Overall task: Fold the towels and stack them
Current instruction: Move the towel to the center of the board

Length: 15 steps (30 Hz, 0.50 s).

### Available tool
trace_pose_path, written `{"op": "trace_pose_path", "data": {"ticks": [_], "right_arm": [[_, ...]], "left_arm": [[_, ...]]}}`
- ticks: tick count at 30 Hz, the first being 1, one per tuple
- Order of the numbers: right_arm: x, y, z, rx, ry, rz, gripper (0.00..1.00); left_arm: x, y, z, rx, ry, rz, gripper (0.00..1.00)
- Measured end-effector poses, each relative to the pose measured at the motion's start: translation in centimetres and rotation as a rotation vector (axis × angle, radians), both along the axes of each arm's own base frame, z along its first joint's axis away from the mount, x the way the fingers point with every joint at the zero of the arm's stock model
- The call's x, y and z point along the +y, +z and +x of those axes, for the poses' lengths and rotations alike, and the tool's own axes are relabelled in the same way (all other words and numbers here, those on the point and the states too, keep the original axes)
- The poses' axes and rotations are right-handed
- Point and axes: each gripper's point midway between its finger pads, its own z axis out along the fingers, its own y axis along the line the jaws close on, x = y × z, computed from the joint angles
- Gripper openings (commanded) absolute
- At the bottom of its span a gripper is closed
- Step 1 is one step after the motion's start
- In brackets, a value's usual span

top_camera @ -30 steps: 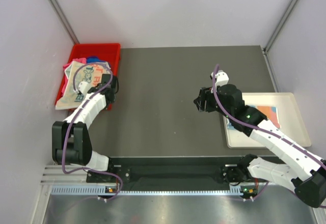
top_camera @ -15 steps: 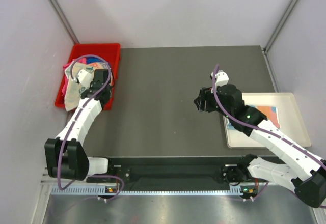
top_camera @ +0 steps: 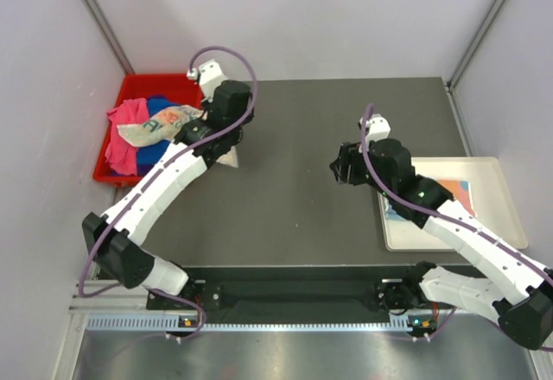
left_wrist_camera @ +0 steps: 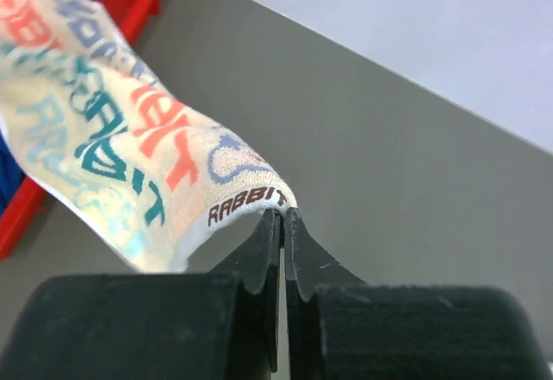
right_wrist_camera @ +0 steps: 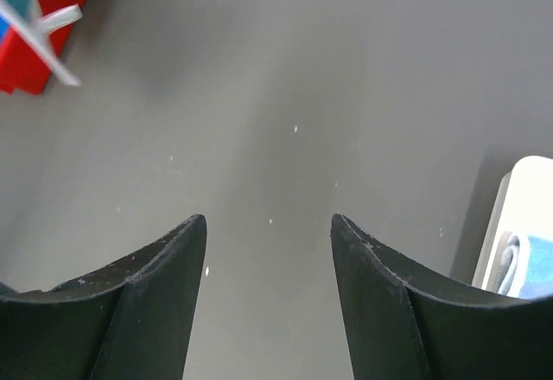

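My left gripper (left_wrist_camera: 283, 216) is shut on the hem of the cream towel (left_wrist_camera: 130, 147) with teal and orange lettering. In the top view the cream towel (top_camera: 177, 119) stretches from the red bin to the left gripper (top_camera: 227, 151) over the table's left part. A pink towel (top_camera: 125, 138) and a royal blue towel (top_camera: 159, 106) lie bunched in the bin. My right gripper (top_camera: 338, 173) hangs open over the middle of the table, nothing between its fingers (right_wrist_camera: 173, 250). A folded light blue patterned towel (top_camera: 451, 192) lies on the white tray.
The red bin (top_camera: 177, 80) stands at the table's back left corner, against the left wall. The white tray (top_camera: 499, 181) sits at the right edge, partly under my right arm. Dark grey tabletop (top_camera: 294, 129) lies between the two arms.
My left arm has swung up and right out of the bin, pulling the cream towel with it and uncovering the pink and blue towels. The right arm has barely moved.
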Motion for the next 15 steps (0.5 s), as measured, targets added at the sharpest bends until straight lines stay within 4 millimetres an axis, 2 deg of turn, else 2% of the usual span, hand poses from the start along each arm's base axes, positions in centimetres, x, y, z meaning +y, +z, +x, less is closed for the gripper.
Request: {"op": "trace_pose_path", "data": {"ticks": [7, 11, 15], "right_arm": [[-0.7, 2.3, 1.1, -0.048, -0.063, 0.004, 0.61], [-2.1, 2.7, 1.7, -0.059, -0.129, -0.018, 0.62], [-4.4, 3.0, 2.5, -0.058, -0.211, -0.037, 0.62]], "left_arm": [[-8.5, 3.4, -0.3, -0.034, -0.197, 0.098, 0.00], [-14.6, 5.5, -2.1, -0.074, -0.337, 0.146, 0.00], [-19.7, 7.2, -4.4, -0.115, -0.460, 0.151, 0.00]]}}
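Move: The cream lettered towel is already pinched by one end in my shut left fingers. The board's centre, where it is to go, lies about 16 cm to my left hand's right, 10 cm back and 30 cm below. The red bin sits level with this hand, some 29 cm to its left, and the white tray is about 62 cm to its right and 17 cm back. From my right hand the centre is about 11 cm left, 3 cm ahead and 22 cm down. I sweep my left hand fast to the right, about 20 cm, from beside the red bin to high over the middle of the board, rising some 7 cm and easing back a little late on. I keep my pinch on the lettered towel and swing the wrist roughly 25 degrees clockwise, trailing the cloth behind. My empty, open right hand edges about 5 cm right and a little up and forward, away from the centre. ##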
